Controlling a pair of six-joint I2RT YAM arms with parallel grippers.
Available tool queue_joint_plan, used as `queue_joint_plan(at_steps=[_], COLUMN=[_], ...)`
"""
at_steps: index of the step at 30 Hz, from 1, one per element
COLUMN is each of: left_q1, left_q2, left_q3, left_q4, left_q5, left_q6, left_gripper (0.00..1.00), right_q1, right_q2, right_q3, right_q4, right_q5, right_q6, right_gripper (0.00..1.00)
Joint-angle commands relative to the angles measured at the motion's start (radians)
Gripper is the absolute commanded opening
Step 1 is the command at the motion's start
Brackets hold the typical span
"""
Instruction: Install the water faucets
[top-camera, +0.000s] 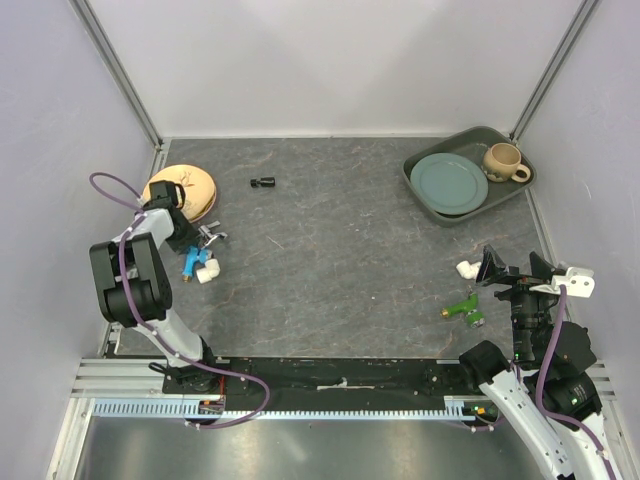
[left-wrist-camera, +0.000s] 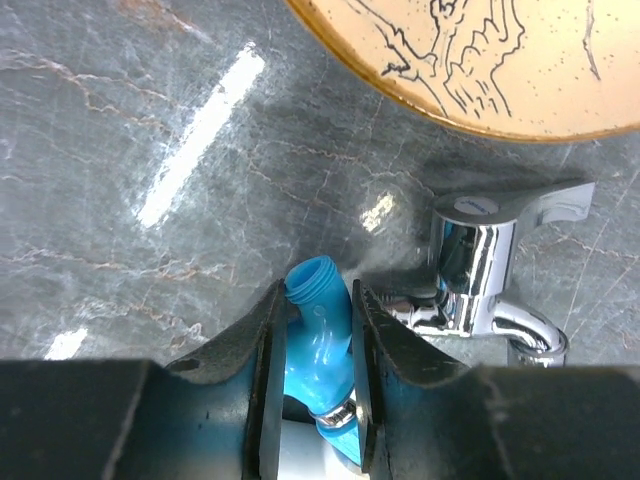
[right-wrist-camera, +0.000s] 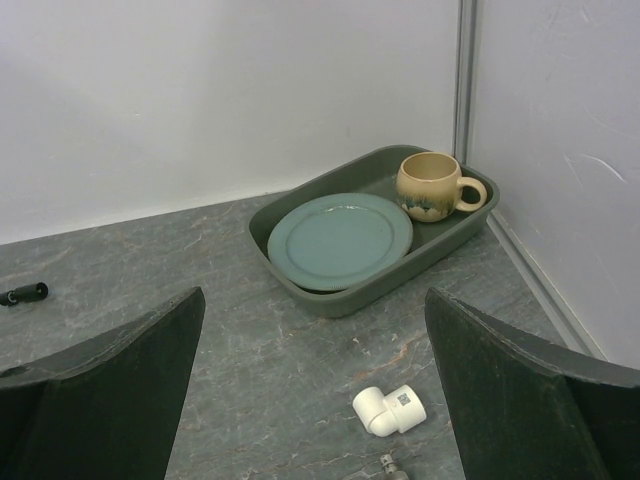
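The blue water faucet (left-wrist-camera: 320, 335) lies on the grey table at the left, its threaded end pointing away from the wrist. My left gripper (left-wrist-camera: 315, 305) is shut on it, with both fingers pressed to its sides. From above, that gripper (top-camera: 192, 256) sits over the blue faucet (top-camera: 188, 265), next to a white elbow piece (top-camera: 207, 272). The green water faucet (top-camera: 464, 308) lies on the table at the right. My right gripper (top-camera: 517, 268) hangs open above the table just behind it, holding nothing. In the right wrist view the gripper (right-wrist-camera: 315, 390) frames a white elbow piece and the metal tip of the green faucet.
A chrome tap (left-wrist-camera: 470, 260) lies right of the blue faucet, below a round wooden plate (top-camera: 185, 187). A second white elbow (right-wrist-camera: 389, 410) lies near the right gripper. A dark tray (top-camera: 415, 160) at back right holds a green plate (top-camera: 449, 183) and mug (top-camera: 503, 161). A small black piece (top-camera: 263, 182) lies mid-back.
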Motion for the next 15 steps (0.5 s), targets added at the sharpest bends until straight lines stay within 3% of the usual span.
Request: queue_joint_plan(at_steps=[1, 15], left_q1=[0.000, -0.002], left_q2=[-0.099, -0.289], left_q3=[0.016, -0.018], left_q4=[-0.028, 0.013], left_q5=[-0.027, 0.006], left_q6=[0.054, 0.069], left_gripper=[0.02, 0.02], right_q1=[0.011, 0.014], right_q2=[-0.005, -0.005], right_q3=[0.030, 0.029], right_q4=[0.006, 0.006], right_q5=[-0.007, -0.010], right_q6=[0.004, 0.005], right_gripper=[0.98, 0.98])
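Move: The left hand already holds the blue faucet between its fingertips, low over the table; where it is being taken can't be judged yet. The chrome faucet lies about 4 cm ahead and 4 cm right of this hand, the white elbow some 5 cm back and 4 cm right, both about 1 cm lower. The plate's middle is roughly 14 cm ahead and 3 cm left. From the idle right hand, the blue faucet is about 16 cm ahead, 62 cm left and 28 cm below. Straight up goes the left hand, by about 6.5 cm with next to no sideways travel, raising the blue faucet away from the tabletop, the chrome faucet and the white elbow. The fingers keep their pinch on the blue body while the wrist tips so that they swing some 10 degrees forward. ##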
